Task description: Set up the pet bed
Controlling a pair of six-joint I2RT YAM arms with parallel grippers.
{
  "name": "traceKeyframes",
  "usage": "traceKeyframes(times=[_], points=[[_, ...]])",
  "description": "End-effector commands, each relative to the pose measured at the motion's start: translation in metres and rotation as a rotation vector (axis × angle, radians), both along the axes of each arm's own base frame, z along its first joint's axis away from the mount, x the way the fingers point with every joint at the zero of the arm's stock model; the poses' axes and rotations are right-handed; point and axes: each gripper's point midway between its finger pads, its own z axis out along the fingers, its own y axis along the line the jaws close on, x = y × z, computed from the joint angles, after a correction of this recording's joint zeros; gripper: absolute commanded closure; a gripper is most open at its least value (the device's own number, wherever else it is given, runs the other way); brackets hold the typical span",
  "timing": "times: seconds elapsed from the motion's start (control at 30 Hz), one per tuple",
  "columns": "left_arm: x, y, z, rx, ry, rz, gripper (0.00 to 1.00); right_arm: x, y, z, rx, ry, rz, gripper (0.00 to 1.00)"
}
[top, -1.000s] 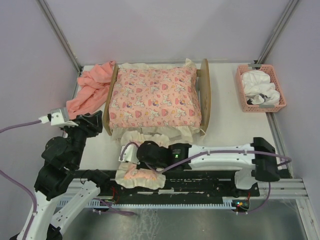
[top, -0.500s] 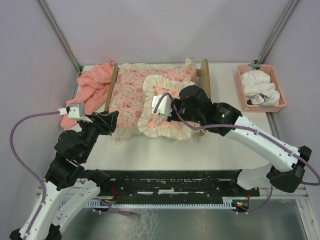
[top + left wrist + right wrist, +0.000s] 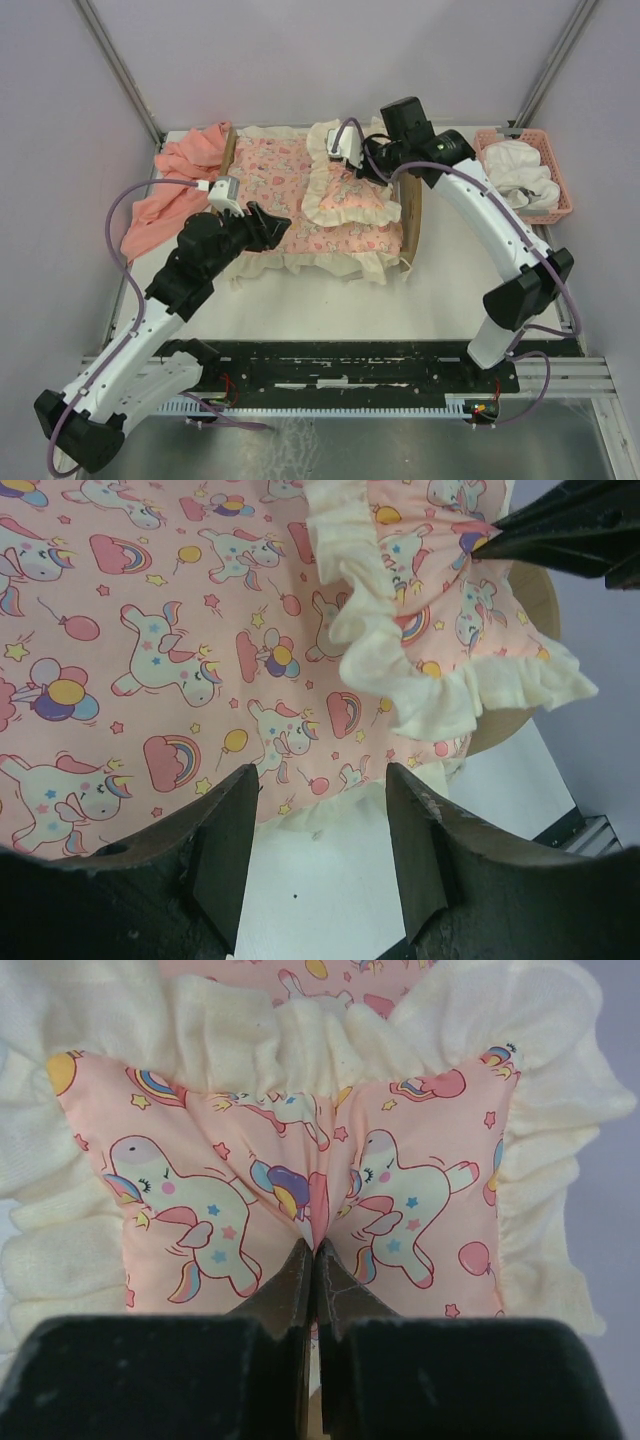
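The pet bed (image 3: 411, 210) lies across the far middle of the table, its wooden headboard to the right. A pink unicorn-print mattress (image 3: 285, 190) with a cream frill covers its base. A matching frilled pillow (image 3: 348, 198) hangs from my right gripper over the mattress at the headboard end. My right gripper (image 3: 364, 160) is shut on a pinched fold of the pillow (image 3: 250, 1190), its jaws (image 3: 315, 1252) pressed together on the fabric. My left gripper (image 3: 277, 221) hovers open over the mattress's near edge (image 3: 180, 660), with nothing between its fingers (image 3: 320, 850). The pillow (image 3: 440, 630) shows in the left wrist view too.
A salmon-pink cloth (image 3: 178, 180) lies bunched left of the bed. A pink plastic basket (image 3: 487, 195) holding white cloth stands at the far right. Bare white tabletop (image 3: 400, 305) lies between the bed and the arm bases.
My right arm carried the pillow from the table's near edge up over the bed to the headboard end. My left arm swung right to the mattress's near edge.
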Motion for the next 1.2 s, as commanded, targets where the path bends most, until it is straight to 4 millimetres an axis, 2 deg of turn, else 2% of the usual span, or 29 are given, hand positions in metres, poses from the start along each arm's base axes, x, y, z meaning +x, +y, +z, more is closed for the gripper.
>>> traceKeyframes(times=[0.0, 0.2, 0.33, 0.6, 0.63, 0.77, 0.87, 1.0, 1.17], points=[[0.003, -0.015, 0.043, -0.088, -0.090, -0.055, 0.39, 0.005, -0.004, 0.008, 0.016, 0.039, 0.109, 0.94], [0.012, -0.015, 0.038, -0.082, -0.102, -0.034, 0.39, 0.024, -0.027, -0.010, 0.039, 0.105, 0.093, 0.93], [0.017, -0.019, 0.033, -0.069, -0.086, -0.040, 0.39, 0.033, -0.035, -0.022, 0.043, 0.133, 0.083, 0.92], [0.022, -0.021, 0.022, -0.052, -0.062, -0.039, 0.39, 0.052, -0.048, -0.037, 0.038, 0.135, 0.026, 0.81], [0.022, -0.021, 0.023, -0.053, -0.064, -0.038, 0.39, 0.054, -0.050, -0.038, 0.036, 0.137, 0.020, 0.76], [0.023, -0.021, 0.024, -0.054, -0.068, -0.033, 0.39, 0.057, -0.054, -0.036, 0.030, 0.138, -0.020, 0.41], [0.027, -0.023, 0.022, -0.055, -0.064, -0.032, 0.39, 0.054, -0.053, -0.025, 0.065, 0.141, -0.047, 0.26], [0.034, -0.032, 0.019, -0.069, -0.055, -0.053, 0.39, 0.057, -0.050, -0.006, 0.150, 0.134, -0.133, 0.20], [0.053, -0.057, 0.039, -0.130, -0.083, -0.111, 0.40, 0.064, -0.039, 0.005, 0.300, 0.162, -0.255, 0.21]])
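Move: The right hand still pinches the small pillow by its middle. The pillow's spot on the big cushion lies about 4 cm to the right, 2 cm ahead and some 9 cm below. The cushion's middle is roughly 11 cm left and 2 cm back, and the bed's right end board about 11 cm right and 2 cm back. From the left hand, the spot lies some 18 cm right and 9 cm ahead, about 12 cm lower. The right fingers bring the small pillow down onto the cushion and let go of it, opening wide. The hand first goes about 5 cm to the right towards the end board, as much forward and nearly as far down, tipping some 10 degrees, then rises a centimetre after release. The left hand, open and empty, edges about 5 cm forward and right towards the pillow, sinking slightly. ##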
